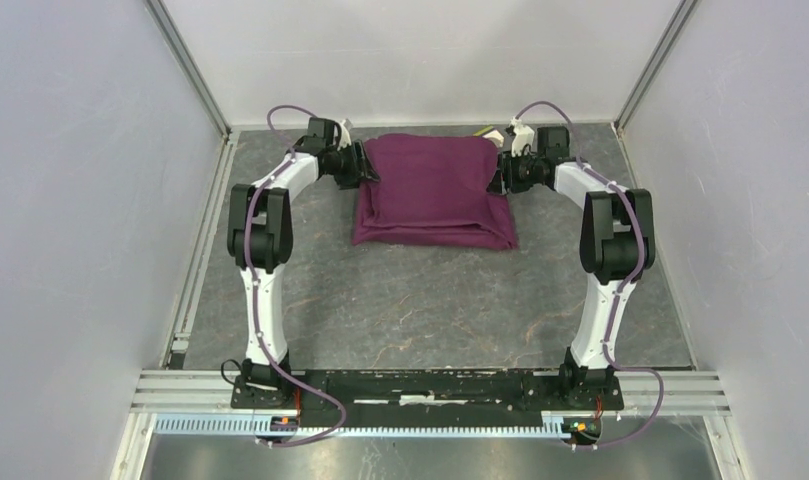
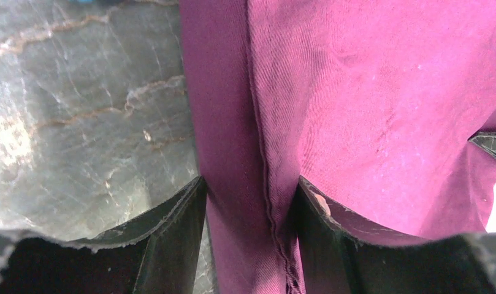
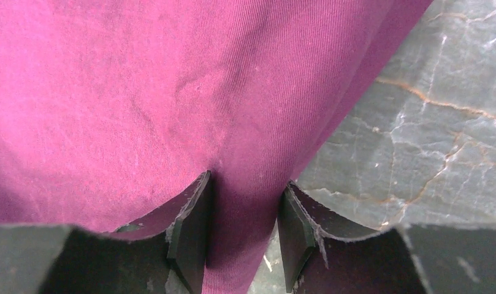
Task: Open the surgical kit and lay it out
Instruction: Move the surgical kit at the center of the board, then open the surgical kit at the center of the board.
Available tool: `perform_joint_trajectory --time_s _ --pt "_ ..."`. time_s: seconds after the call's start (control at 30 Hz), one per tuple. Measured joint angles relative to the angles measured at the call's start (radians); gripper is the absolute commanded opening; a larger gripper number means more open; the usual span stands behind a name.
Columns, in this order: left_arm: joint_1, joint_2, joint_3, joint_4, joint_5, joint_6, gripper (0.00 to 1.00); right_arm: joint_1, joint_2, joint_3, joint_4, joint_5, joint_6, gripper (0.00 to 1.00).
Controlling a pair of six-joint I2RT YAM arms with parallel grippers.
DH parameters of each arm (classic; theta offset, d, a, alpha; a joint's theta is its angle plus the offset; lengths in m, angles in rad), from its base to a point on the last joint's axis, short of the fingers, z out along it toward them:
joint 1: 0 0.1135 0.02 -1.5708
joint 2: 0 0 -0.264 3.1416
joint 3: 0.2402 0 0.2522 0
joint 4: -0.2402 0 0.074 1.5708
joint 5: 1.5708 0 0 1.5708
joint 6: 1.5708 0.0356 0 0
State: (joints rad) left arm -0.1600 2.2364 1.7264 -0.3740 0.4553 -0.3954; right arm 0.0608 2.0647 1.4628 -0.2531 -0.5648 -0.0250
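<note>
The surgical kit is a folded dark purple cloth (image 1: pixel 435 190) bundle lying at the far middle of the table; its contents are hidden inside. My left gripper (image 1: pixel 365 165) is at the middle of the bundle's left edge. In the left wrist view a hemmed fold of the cloth (image 2: pixel 368 92) fills the gap of the left gripper (image 2: pixel 251 184), touching both fingers. My right gripper (image 1: pixel 500 172) is at the middle of the right edge. In the right wrist view a thick edge of the cloth (image 3: pixel 141 92) is pinched in the right gripper (image 3: pixel 246 184).
The grey marbled table (image 1: pixel 430 300) is boxed in by pale walls on the left, right and back. A small yellow-green and white piece (image 1: pixel 488 131) lies just behind the bundle's far right corner, close to the right wrist.
</note>
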Motion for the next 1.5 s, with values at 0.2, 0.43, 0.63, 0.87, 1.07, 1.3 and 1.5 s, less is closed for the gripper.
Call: perform_joint_trajectory --time_s 0.2,0.43,0.63,0.87,1.07,1.3,1.5 --pt "0.001 0.05 0.079 -0.013 -0.01 0.0 0.6 -0.001 0.032 0.047 0.001 0.0 0.012 0.47" --pt "0.001 0.053 0.083 -0.019 -0.01 0.0 0.6 -0.001 0.051 0.081 -0.024 -0.003 0.01 0.48" --pt "0.002 0.039 0.04 0.026 -0.008 0.0 0.64 -0.001 0.063 0.108 -0.048 -0.006 0.001 0.55" --pt "0.001 0.038 0.037 0.019 -0.014 0.005 0.81 0.011 0.055 0.108 -0.051 -0.017 -0.039 0.77" --pt "0.022 -0.005 0.034 -0.008 -0.037 0.025 0.93 0.021 -0.073 0.081 -0.063 0.041 -0.132 0.85" --pt "0.096 -0.232 -0.072 -0.009 -0.046 0.101 1.0 0.054 -0.296 0.059 -0.037 0.089 -0.227 0.86" --pt "0.235 -0.446 -0.228 -0.007 -0.039 0.144 1.0 0.264 -0.335 0.058 -0.026 0.131 -0.272 0.86"
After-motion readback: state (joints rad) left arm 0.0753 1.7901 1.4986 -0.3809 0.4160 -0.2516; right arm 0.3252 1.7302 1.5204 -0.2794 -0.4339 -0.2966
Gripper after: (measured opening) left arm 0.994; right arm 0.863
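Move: The surgical kit, its side edges still between the fingers of both hands, has its middle about 15 cm right of the left hand and 3 cm back, and about 15 cm left of the right hand and level with it, some 2 cm lower than each. The light blue block lies about 7 cm ahead and 3 cm left of the left hand, the black device about 7 cm ahead and 10 cm left of that hand. The yellow-white block is roughly 14 cm ahead and 3 cm left of the right hand. Still pinching the kit's two side edges, both hands push it the last 1.5 cm forward and stop, hold there, then open their fingers and let go. The left hand lifts away about 13 cm up and as far left; the right rises some 17 cm, then swings left over the kit and slightly back, fingers tilting up about 30 degrees. ##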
